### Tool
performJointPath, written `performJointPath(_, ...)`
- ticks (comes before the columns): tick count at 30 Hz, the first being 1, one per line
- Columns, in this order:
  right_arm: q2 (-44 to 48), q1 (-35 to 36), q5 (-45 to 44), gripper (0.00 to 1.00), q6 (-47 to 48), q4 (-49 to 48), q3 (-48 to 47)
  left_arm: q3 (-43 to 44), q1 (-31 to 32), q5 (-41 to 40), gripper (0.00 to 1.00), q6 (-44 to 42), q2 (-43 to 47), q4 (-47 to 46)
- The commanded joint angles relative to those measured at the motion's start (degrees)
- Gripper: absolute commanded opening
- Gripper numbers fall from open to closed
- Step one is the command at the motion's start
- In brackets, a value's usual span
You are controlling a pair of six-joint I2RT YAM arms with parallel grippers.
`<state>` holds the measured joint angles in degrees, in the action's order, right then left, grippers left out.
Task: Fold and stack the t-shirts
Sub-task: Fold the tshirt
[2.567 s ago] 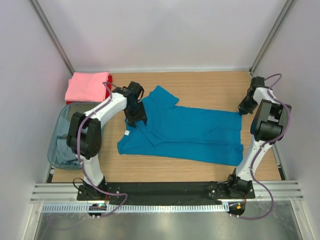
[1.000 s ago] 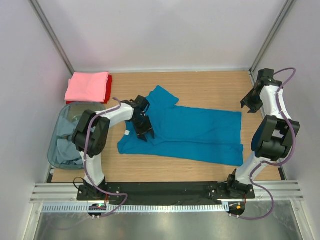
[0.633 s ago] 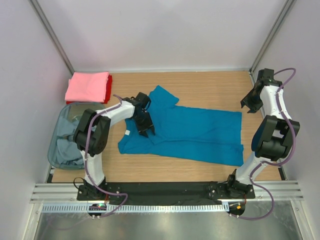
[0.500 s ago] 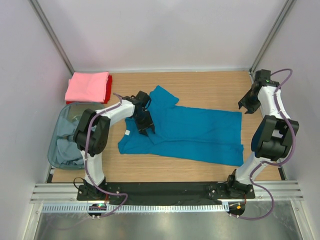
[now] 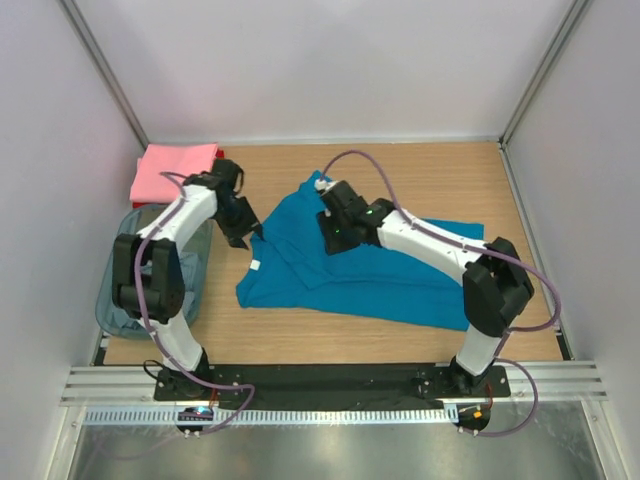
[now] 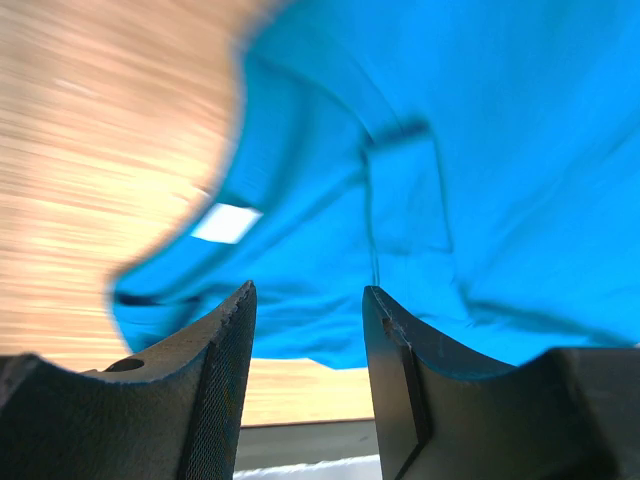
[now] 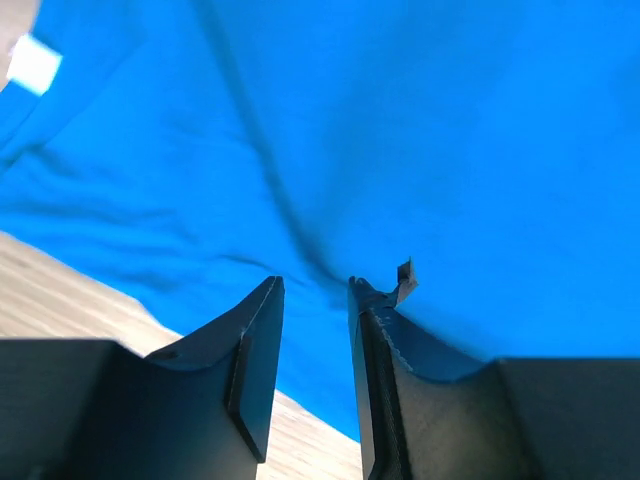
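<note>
A teal blue t-shirt lies spread across the middle of the wooden table, collar end to the left, its white neck tag showing. My left gripper hovers just off the shirt's left edge, open, nothing between its fingers. My right arm reaches across the shirt. Its gripper is low over the upper left part, near a crease in the cloth; its jaws stand narrowly open and hold nothing. A folded pink t-shirt sits at the back left corner.
A translucent grey-blue bin stands at the left edge with pale grey-blue cloth inside, partly behind my left arm. Bare wood shows behind and in front of the teal shirt. Frame posts and white walls close in the table.
My right arm has swung from the far right corner across to the shirt's upper left. My left gripper has drawn back left, off the shirt toward the bin.
</note>
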<state>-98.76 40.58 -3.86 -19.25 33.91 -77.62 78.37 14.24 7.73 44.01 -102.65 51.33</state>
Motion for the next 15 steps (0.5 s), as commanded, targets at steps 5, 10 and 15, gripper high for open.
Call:
performJointPath(5,-9.51,12.94,-3.54,0.37,5.62,-3.33,-8.06,0.21,-12.91,7.03,0.48,-1.48,5.62,0.0)
performJointPath(10,-14.44,17.07,-3.43,0.38,4.92,0.1,-11.67,-0.5,-13.98,9.14,0.49,-0.42,6.06,-0.62)
performJointPath(15,-15.32,19.01,-6.6,0.4,4.83,0.02,-9.48,-2.34,-13.98,9.15,0.49,-0.24,7.64,-0.97)
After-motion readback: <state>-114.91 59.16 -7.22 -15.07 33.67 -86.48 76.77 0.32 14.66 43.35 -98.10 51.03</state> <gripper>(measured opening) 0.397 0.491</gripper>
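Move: The open right hand is above the blue t-shirt; the near-left part of it lies some 10 cm back, 11 cm left and 10 cm below. The white tag at the shirt's left edge is about 19 cm left of this hand and 7 cm back, the far sleeve some 13 cm straight ahead. From the left hand that near-left part lies about 13 cm back, 10 cm right and 7 cm below. Right hand, open, sweeps left 11 cm, back and down towards the shirt's near-left part; left hand clears leftward. ##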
